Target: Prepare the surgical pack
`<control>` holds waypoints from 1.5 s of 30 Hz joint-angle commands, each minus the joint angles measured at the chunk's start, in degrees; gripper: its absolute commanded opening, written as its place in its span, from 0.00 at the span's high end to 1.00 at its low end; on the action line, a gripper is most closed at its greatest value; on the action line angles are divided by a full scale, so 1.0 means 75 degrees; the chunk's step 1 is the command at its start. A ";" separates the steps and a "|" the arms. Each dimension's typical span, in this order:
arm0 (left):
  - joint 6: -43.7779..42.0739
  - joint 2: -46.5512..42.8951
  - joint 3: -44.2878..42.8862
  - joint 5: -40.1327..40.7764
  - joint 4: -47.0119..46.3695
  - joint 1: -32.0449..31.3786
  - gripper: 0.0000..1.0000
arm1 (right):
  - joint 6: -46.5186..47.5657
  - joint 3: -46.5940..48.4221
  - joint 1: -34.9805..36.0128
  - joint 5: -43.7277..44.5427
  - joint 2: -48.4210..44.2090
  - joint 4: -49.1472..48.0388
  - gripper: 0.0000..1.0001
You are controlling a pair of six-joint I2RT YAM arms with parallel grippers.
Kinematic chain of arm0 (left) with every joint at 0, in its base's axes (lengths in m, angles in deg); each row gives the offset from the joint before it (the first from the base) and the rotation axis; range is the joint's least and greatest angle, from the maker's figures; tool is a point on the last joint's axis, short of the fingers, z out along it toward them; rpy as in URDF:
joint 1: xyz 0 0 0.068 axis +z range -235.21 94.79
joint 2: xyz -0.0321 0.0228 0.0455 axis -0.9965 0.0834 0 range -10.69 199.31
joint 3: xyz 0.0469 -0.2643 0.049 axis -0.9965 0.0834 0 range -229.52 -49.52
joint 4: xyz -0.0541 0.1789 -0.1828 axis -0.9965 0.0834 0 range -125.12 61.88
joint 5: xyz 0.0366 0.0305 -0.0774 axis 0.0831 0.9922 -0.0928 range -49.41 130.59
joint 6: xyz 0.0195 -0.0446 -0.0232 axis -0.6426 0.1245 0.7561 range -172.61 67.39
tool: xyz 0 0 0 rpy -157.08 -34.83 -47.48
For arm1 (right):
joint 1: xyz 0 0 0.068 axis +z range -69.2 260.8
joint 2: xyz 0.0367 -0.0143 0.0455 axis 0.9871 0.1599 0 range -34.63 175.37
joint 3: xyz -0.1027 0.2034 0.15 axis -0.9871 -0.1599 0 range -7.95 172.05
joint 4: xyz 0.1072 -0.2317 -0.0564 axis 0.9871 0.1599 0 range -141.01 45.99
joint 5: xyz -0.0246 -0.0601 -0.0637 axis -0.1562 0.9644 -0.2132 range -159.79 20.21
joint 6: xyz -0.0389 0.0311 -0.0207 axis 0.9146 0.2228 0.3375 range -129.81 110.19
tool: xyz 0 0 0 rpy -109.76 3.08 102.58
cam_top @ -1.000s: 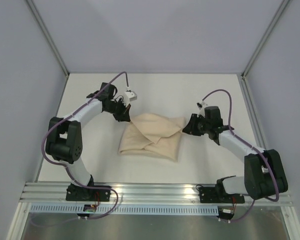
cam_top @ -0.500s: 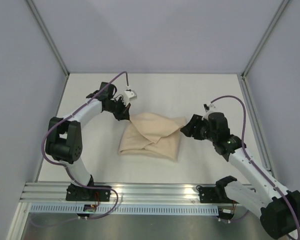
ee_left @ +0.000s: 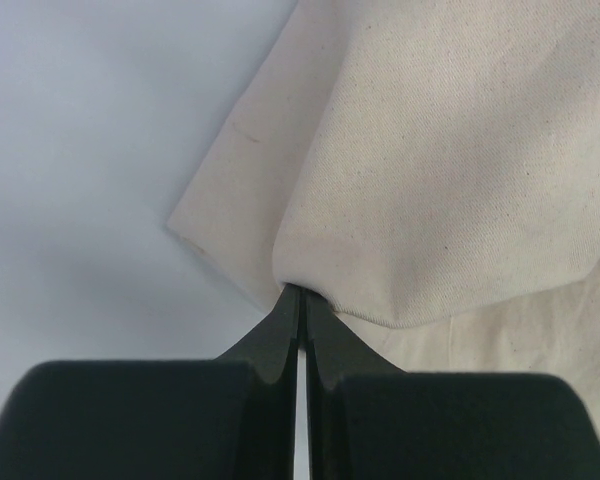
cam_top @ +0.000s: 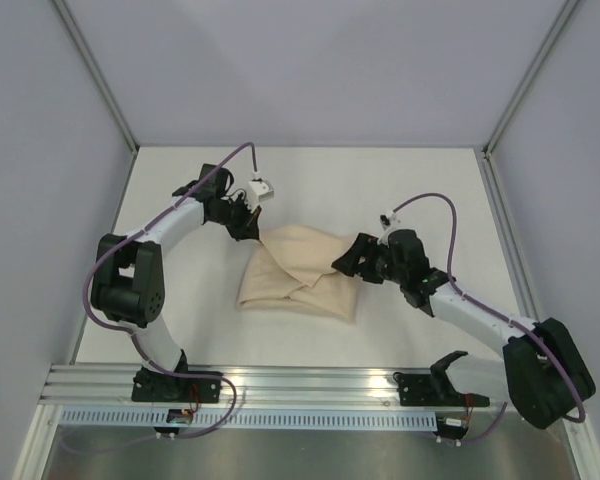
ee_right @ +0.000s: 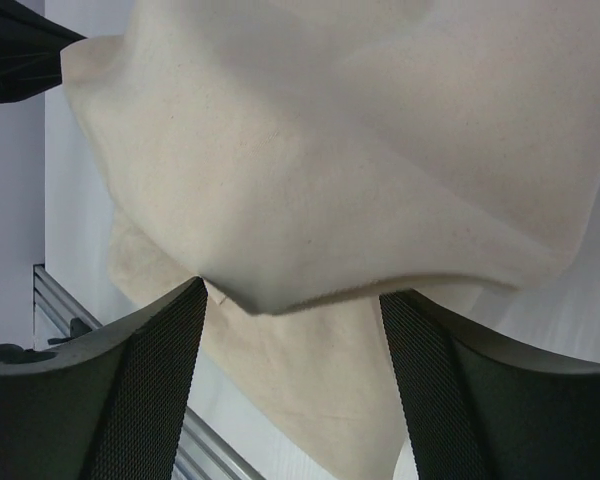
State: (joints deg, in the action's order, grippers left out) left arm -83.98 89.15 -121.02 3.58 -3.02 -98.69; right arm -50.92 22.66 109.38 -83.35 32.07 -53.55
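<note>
The surgical pack shows as a folded tan cloth bundle lying mid-table. My left gripper is at its far left corner and shut on a pinch of the cloth, with the fabric pulled into a peak at the fingertips. My right gripper hovers over the bundle's right edge and is open. A folded cloth edge lies across the gap between its mesh-faced fingers, and neither finger clamps it. Anything wrapped inside the cloth is hidden.
An aluminium rail runs along the near table edge, where both arm bases are bolted. Grey walls and metal corner posts close in the left, right and back. The left gripper's black body shows at the top left of the right wrist view.
My right gripper has opened wide and moved left from the cloth's right corner onto its right edge. The left gripper has kept its grip and has not moved.
</note>
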 commanded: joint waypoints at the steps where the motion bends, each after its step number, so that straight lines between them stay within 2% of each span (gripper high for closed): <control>1: -0.0164 -0.0315 -0.0146 -0.0139 -0.0178 0.0027 1.00 | -0.0203 0.0348 0.0022 0.0063 0.0634 -0.1394 0.27; 7: -0.0211 -0.0315 -0.0169 -0.0116 -0.0131 0.0027 1.00 | 0.0206 0.0758 0.0022 0.0356 0.0938 -0.1395 0.31; 14: -0.0188 -0.0303 -0.0193 -0.0139 -0.0166 0.0027 1.00 | 0.0067 0.0711 0.0022 0.0133 0.1243 -0.1921 0.40; 17: -0.0188 -0.0280 -0.0216 -0.0115 -0.0143 0.0027 1.00 | -0.0051 0.0864 0.0022 -0.0136 0.1454 -0.2180 0.67; 18: -0.0188 -0.0291 -0.0228 -0.0115 -0.0131 0.0027 1.00 | -0.0132 0.0922 0.0022 -0.0299 0.1501 -0.2168 0.87; 19: -0.0164 -0.0303 -0.0239 -0.0115 -0.0085 0.0027 1.00 | -0.0168 0.1038 0.0022 -0.0371 0.1478 -0.2029 0.94; 21: -0.0223 -0.0291 -0.0274 -0.0185 0.0044 0.0027 1.00 | -0.0238 0.1180 0.0045 -0.0592 0.1315 -0.1631 1.00; 24: -0.0235 -0.0303 -0.0345 -0.0338 0.0208 0.0027 0.98 | -0.0320 0.1496 0.0232 -0.1037 0.1022 -0.0566 1.00; 27: -0.0211 -0.0315 -0.0427 -0.0303 0.0314 0.0027 0.89 | -0.0484 0.1813 0.0537 -0.1542 0.0951 0.0617 1.00; 28: -0.0211 -0.0326 -0.0473 -0.0303 0.0384 0.0027 0.80 | -0.0751 0.1790 0.0665 -0.1601 0.0916 0.0911 0.99; 30: -0.0176 -0.0397 -0.0497 -0.0268 0.0478 0.0027 0.70 | -0.1162 0.1486 0.0725 -0.1823 0.0799 0.1019 1.00; 31: -0.0164 -0.0432 -0.0578 -0.0256 0.0641 0.0027 0.61 | -0.1443 0.1369 0.0725 -0.1836 0.0764 0.1124 1.00; 34: -0.0059 -0.0619 -0.0824 -0.0174 0.1074 0.0027 0.53 | -0.1772 0.0573 0.0771 -0.1696 0.0867 0.0881 1.00; 36: 0.0092 -0.0760 -0.0954 -0.0034 0.1297 0.0027 0.52 | -0.2206 -0.0104 0.0865 -0.1754 0.1242 0.0040 1.00; 40: 0.0374 -0.1123 -0.1060 0.0224 0.1812 0.0027 0.51 | -0.2442 -0.0436 0.1053 -0.1650 0.2309 -0.1251 0.99; 45: 0.0258 -0.1685 -0.0862 0.0352 0.2586 0.0027 0.48 | -0.2091 -0.0227 0.1053 -0.0432 0.2603 -0.0588 0.99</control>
State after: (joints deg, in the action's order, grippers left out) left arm -82.48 79.83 -127.10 5.39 11.36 -98.58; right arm -67.44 20.80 116.20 -92.18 48.98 -61.66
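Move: The right hand hangs open just short of the wrap's raised top flap; the edge it goes for is about 4 cm ahead, 2 cm to its left and roughly level. The flap's drooping tip is some 4 cm back, 8 cm left and 5 cm lower; the lower layer's near right corner is about 14 cm back, 2 cm right and 9 cm down. From the left hand, still pinching the flap's left corner, that edge is about 18 cm right, neither ahead nor back, and level. The right fingers pinch the flap's right edge after easing some 4 cm forward and a little left, then, shut on the cloth, draw it back about 9 cm towards the base, first rising slightly, then sinking well down over the lower layer as the wrist tips some 25 degrees further down. During this pull the left hand, until then still, opens, frees its corner and lifts away, up and slightly back. ##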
